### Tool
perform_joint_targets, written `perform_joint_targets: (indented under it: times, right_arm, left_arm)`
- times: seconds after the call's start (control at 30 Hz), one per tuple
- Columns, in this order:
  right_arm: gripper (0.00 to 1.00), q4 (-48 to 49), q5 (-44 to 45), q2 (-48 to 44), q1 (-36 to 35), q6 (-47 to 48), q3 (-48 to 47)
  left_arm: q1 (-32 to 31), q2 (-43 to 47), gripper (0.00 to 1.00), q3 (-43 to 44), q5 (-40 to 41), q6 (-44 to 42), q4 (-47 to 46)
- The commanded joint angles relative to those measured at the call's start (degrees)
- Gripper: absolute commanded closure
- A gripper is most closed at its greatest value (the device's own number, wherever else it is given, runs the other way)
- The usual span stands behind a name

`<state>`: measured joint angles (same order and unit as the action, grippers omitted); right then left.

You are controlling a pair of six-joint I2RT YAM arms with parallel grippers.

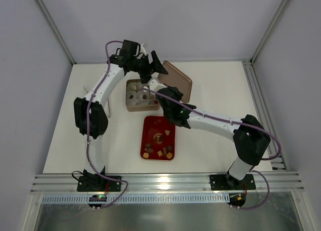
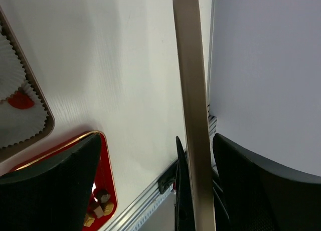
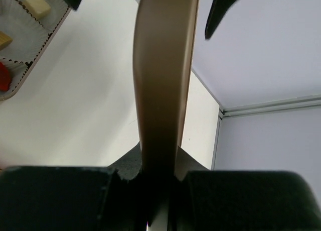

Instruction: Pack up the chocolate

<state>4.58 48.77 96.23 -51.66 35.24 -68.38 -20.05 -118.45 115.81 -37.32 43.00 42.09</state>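
Several small brown and tan chocolates [image 1: 159,150] lie on the red tray [image 1: 150,128]; some show in the left wrist view [image 2: 99,207]. A tan chocolate [image 3: 37,5] sits in a paper cup in the golden-brown tin [image 1: 128,101]. My right gripper [image 1: 161,94] is shut on the edge of the tin's lid [image 1: 178,80] and holds it tilted up beside the tin, as the right wrist view [image 3: 160,163] shows. My left gripper [image 1: 153,69] is open at the lid's far edge. The lid [image 2: 190,90] passes between its spread fingers [image 2: 65,176] without a grip.
The tin [image 2: 47,121] holds whitish crinkled paper cups, one with a red piece [image 2: 20,99]. The red tray stands just in front of the tin. The cell's back wall is close behind the left gripper. An aluminium rail [image 1: 165,182] runs along the near edge.
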Motion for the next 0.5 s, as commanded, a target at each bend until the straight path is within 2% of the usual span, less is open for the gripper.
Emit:
perform_joint_targets:
  times: [0.0,0.13,0.27,0.47]
  right_arm:
    - [0.96,1.6,1.5,-4.5,-0.5,-0.8,-3.6]
    - [0.96,-4.0,-1.7,-5.9,-0.4,-5.3,-6.0]
    - [0.96,-13.7,-7.2,-6.1,-0.3,-10.5,-10.3]
    - [0.96,-20.9,-14.6,-4.5,-0.3,-16.0,-16.4]
  left_arm:
    - [2.3,4.0,0.11,4.5,0.2,-0.3,-3.1]
    - [6.2,5.7,0.11,4.3,1.1,1.0,-5.3]
    - [10.6,8.8,0.11,1.4,1.6,2.9,-9.4]
    - [15.7,13.0,0.11,-0.8,2.3,4.3,-13.8]
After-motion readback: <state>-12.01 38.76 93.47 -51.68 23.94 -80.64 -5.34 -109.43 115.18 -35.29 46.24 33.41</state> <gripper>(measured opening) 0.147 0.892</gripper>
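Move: The right hand pinches the near side of the lid; its target, the open chocolate box, lies about 15 cm to its left, level with it and some 19 cm below. The red tray is about 20 cm back, 7 cm left and 20 cm down. From the open left hand, the lid's middle is some 5 cm back, 5 cm right and 2 cm below. Open left hand leaves the lid, about 12 cm left, also upward; right, still pinching, raises it 5 cm. ##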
